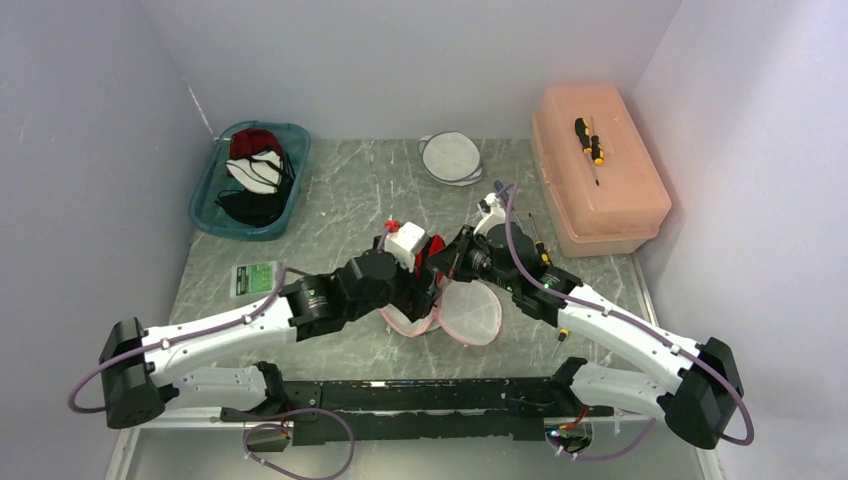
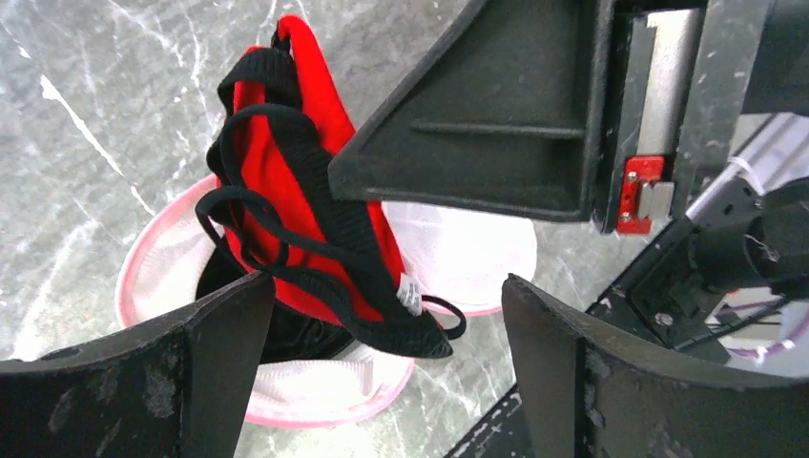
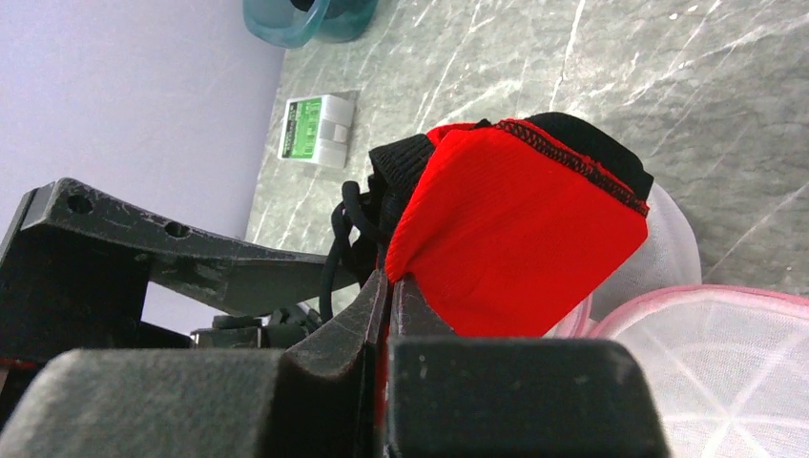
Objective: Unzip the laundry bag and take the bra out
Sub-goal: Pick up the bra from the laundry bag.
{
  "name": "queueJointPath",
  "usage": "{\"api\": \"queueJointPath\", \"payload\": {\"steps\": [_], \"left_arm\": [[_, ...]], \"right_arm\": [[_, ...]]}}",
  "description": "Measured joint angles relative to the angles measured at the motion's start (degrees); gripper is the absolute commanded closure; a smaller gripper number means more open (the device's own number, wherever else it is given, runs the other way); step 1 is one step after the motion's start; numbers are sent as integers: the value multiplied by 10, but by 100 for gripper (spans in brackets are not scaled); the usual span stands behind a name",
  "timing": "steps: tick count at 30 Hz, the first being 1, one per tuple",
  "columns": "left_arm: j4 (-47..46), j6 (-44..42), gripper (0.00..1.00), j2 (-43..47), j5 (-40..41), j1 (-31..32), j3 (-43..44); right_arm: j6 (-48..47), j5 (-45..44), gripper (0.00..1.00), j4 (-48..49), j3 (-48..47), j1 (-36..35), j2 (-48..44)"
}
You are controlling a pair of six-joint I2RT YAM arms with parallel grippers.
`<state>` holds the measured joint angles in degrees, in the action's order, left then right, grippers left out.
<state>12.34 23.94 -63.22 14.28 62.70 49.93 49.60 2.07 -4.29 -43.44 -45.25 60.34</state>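
Note:
The red bra with black straps hangs above the open white mesh laundry bag, which has a pink rim and lies on the table. My right gripper is shut on the bra's red fabric, with the bag below it on the right. My left gripper is open, its two fingers standing either side of the bra's dangling lower end without touching it. From above, both grippers meet over the bag at the table's middle, and a bit of the bra shows between them.
A teal bin holding other garments stands at the back left. A second flat mesh bag lies at the back centre. A pink lidded box with two screwdrivers on top sits at the back right. A green-and-white packet lies at the left.

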Motion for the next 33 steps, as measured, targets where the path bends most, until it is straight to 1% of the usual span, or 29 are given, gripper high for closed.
{"api": "queueJointPath", "payload": {"steps": [3,7,11,15,18,25,26,28,29,30,31,32,33], "left_arm": [[9,-6,6,-25,38,15,21],[24,-5,6,-44,77,21,25],[38,-1,15,-54,106,21,25],[50,7,31,-56,125,22,25],[50,10,38,-57,127,22,25],[42,10,75,-57,121,23,24],[40,10,82,-57,120,23,24],[33,9,90,-57,116,23,22],[31,7,95,-57,113,24,21],[30,6,97,-57,110,24,20],[28,6,97,-57,109,24,19],[28,5,97,-57,108,24,19],[27,5,97,-57,108,24,18]], "right_arm": [[8,3,100,0,-1,0,3],[16,11,100,0,-1,0,4],[21,14,100,0,-1,0,4],[25,15,100,0,-1,0,4],[27,15,100,0,-1,0,4],[27,28,100,6,-1,0,4],[27,30,100,7,-1,0,4],[27,32,100,9,-1,0,4],[27,35,90,10,-1,0,4],[27,38,71,10,-1,0,4],[29,40,55,10,-1,0,4],[31,45,43,11,-1,0,4],[32,52,34,12,-1,0,3]]}}
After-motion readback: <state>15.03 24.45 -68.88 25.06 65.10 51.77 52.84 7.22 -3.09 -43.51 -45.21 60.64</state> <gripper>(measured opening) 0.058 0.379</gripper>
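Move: The bra hangs from the right hand's shut fingers, its middle some 4 cm below them and about 1 cm ahead and 1 cm left. From the open left hand, the bra's middle is about 4 cm ahead, 2 cm to the right and 3 cm lower. Below, the laundry bag's open mouth is about 4 cm ahead of the left hand, 3 cm left and 11 cm down; its lid is about 1 cm ahead, 9 cm right and 14 cm down. Onto the bra's black band and straps, close beside the right gripper, the left hand sinks about 2.5 cm while edging some 2 cm forward and slightly left, rolling its left side up about 10 degrees; it then holds nearly still and shuts its fingers, pinching the cloth. The right hand keeps its hold, drifting 1 to 2 cm back and left, and parts its fingers partway at the very end. ##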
